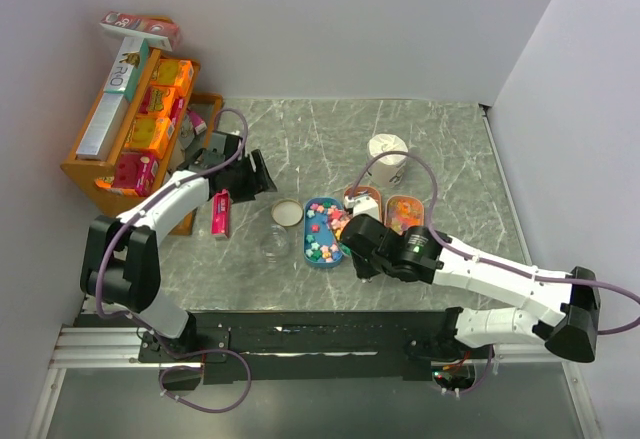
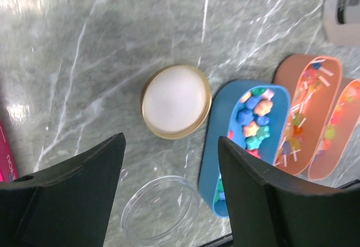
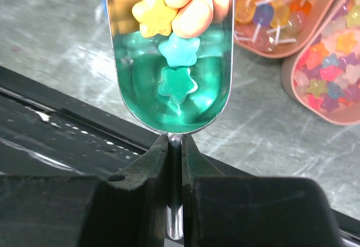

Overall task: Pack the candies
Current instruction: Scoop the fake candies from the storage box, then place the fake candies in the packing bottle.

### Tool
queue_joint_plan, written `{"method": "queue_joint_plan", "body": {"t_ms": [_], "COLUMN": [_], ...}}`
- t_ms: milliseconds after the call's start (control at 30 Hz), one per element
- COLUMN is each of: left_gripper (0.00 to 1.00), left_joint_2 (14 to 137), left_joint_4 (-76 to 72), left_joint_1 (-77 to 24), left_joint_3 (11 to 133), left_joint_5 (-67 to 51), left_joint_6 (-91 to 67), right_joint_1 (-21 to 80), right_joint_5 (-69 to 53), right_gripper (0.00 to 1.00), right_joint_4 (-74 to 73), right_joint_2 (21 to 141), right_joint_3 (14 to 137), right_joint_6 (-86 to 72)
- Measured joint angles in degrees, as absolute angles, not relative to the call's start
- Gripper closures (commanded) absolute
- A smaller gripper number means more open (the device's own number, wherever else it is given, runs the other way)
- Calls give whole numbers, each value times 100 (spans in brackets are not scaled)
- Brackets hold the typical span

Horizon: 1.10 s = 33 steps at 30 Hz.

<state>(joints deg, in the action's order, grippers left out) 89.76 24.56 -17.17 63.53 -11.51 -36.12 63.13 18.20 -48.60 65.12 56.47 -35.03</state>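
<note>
Star-shaped candies [image 1: 318, 227] in mixed colours fill a blue tray [image 1: 310, 258]. Two orange trays [image 1: 403, 200] beside it hold more sweets. My right gripper [image 3: 175, 162] is shut on the thin metal handle of a scoop [image 3: 208, 98], which carries a yellow star and two teal candies [image 3: 179, 50]. In the top view, the right gripper [image 1: 352, 234] sits at the blue tray's right side. My left gripper [image 2: 170, 143] is open above the table, with an empty clear jar [image 2: 160, 210] below and between its fingers. The jar's gold-rimmed lid [image 2: 175, 100] lies just beyond.
A pink packet [image 1: 220, 212] lies left of the jar [image 1: 274, 242]. A wooden rack [image 1: 80, 173] with orange boxes stands at the far left. A white cup [image 1: 388, 156] stands behind the orange trays. White walls close in the table on three sides.
</note>
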Motion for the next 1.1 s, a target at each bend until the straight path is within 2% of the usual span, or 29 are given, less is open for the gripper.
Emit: {"method": "queue_joint_plan", "body": {"t_ms": [333,800,1100], "left_gripper": [25,26,28], "left_joint_2": [8833,8680,8573], "left_joint_4": [2515,2449,2296], "left_joint_1": [-1658,-1507,-1507], "left_joint_3": [6058,5218,4770], "left_joint_5": [-810,-779,-932], "left_joint_6": [-3660,-4018,-4359], "right_joint_1": [6399,7140,7203], "right_joint_5": [1776,1500,954], "right_gripper": [100,100,100], "right_joint_4": [-4746,-4980,-5153], "right_joint_2": [7059,8477,9229], "right_joint_3": [5527,7360,7762], "right_joint_6": [-2989,-2600,-2497]}}
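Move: The right hand grips the loaded scoop, its bowl ahead-left. The storage box (the clear jar) lies about 16 cm left, 8 cm ahead and 10 cm below; the blue candy box is some 6 cm left and 11 cm ahead, the lollipop box 2 cm right and 15 cm ahead. From the open left hand, the storage box is about 5 cm back, 1 cm left and 7 cm down; the lid 2 cm ahead, 2 cm right; the pink carton 10 cm left, level with it. Leftward, after first dipping about 3 cm and rising again, the right hand carries the candy-filled scoop some 10 cm towards the storage box, drawing slightly back, turning about 20 degrees counter-clockwise and sinking a little at the end; its grip on the handle stays shut. The left hand, still open, sinks about 7 cm while coming back 6 cm and left, down towards the storage box, fingers tipping further down. ##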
